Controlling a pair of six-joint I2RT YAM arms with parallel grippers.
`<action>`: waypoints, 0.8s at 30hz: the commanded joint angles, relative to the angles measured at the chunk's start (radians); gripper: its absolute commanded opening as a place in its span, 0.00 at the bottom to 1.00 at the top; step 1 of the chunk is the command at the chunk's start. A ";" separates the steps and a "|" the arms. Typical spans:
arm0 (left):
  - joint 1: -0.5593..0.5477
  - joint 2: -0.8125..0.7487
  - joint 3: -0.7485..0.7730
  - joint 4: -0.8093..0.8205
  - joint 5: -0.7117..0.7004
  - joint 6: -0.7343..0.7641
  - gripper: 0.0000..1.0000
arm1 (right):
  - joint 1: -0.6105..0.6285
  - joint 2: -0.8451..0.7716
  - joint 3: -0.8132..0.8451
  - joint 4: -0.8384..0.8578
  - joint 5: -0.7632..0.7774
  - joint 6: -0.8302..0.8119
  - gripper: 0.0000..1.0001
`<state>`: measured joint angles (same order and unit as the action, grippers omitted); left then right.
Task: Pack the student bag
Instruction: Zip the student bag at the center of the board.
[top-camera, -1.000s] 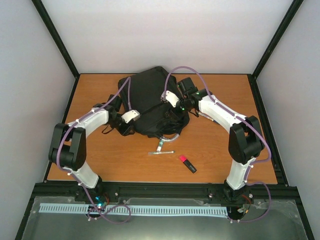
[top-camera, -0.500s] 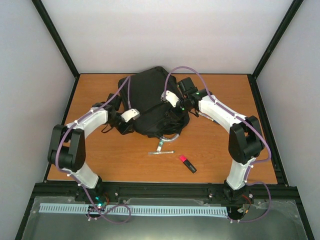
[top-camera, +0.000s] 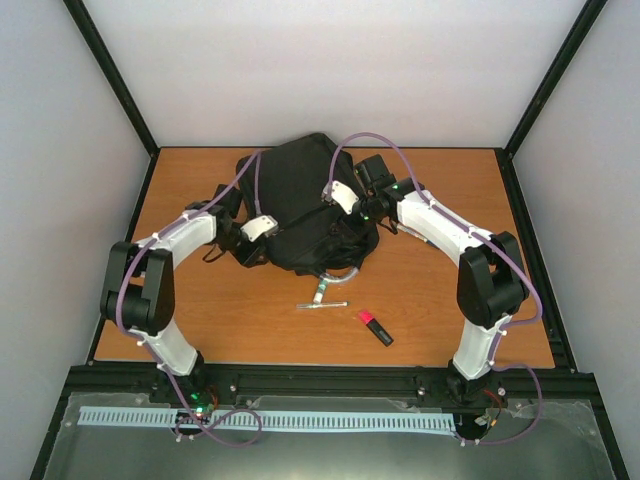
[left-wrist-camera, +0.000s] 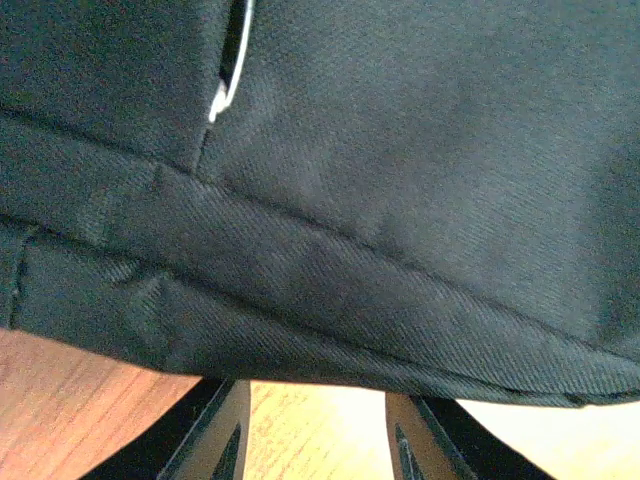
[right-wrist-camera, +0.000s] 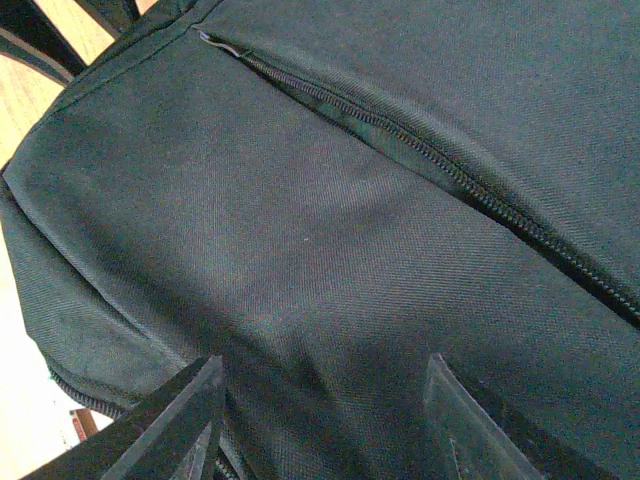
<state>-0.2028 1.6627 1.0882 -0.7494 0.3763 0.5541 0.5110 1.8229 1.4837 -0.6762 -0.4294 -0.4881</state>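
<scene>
The student bag (top-camera: 298, 195) is a large black fabric backpack lying at the middle of the wooden table, its grey-silver loop handle (top-camera: 341, 272) toward me. My left gripper (top-camera: 250, 247) is at the bag's near left edge. In the left wrist view its gripper (left-wrist-camera: 315, 388) is open, fingers (left-wrist-camera: 222, 432) apart, with bare table between them and the tips tucked under the bag's hem (left-wrist-camera: 330, 335). My right gripper (top-camera: 338, 215) rests on the bag's right part. In the right wrist view its gripper (right-wrist-camera: 325, 362) has its fingers (right-wrist-camera: 175, 415) spread round a bulge of bag fabric (right-wrist-camera: 300, 250), below a zipper (right-wrist-camera: 450, 170).
A green and white tube and a pen lie in a T shape on the table (top-camera: 450, 190) just in front of the bag. A pink and black highlighter (top-camera: 375, 328) lies to their right. Black frame posts and pale walls close in the table on three sides.
My left gripper has shifted slightly away from me along the bag's left edge. The right arm, the bag and the loose things have not moved.
</scene>
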 joint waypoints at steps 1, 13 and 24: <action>0.008 0.053 0.064 0.044 0.043 0.010 0.40 | 0.000 -0.007 -0.022 0.046 0.008 0.007 0.57; 0.008 0.088 0.051 0.034 0.093 0.038 0.09 | 0.000 -0.002 -0.038 0.061 0.011 0.022 0.57; 0.008 -0.039 -0.055 -0.027 0.124 0.071 0.01 | 0.000 0.016 -0.050 0.088 0.050 0.047 0.59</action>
<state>-0.1982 1.6939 1.0721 -0.7460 0.4500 0.5793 0.5110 1.8229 1.4502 -0.6361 -0.4129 -0.4629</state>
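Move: The near-left edge of the student bag is right by the left hand's half-open fingers, about 2 cm ahead, 2 cm right and 2 cm lower. The zip's pull end is some 7 cm ahead and 6 cm right of that hand. The glue stick lies about 7 cm back and 15 cm right, the pen 11 cm back and 16 cm right. From the right hand, that edge is roughly 18 cm left, 8 cm back and 10 cm lower. The left hand dips about 2 cm at the bag's near-left edge, shuts its fingers, then draws back over 1 cm. ##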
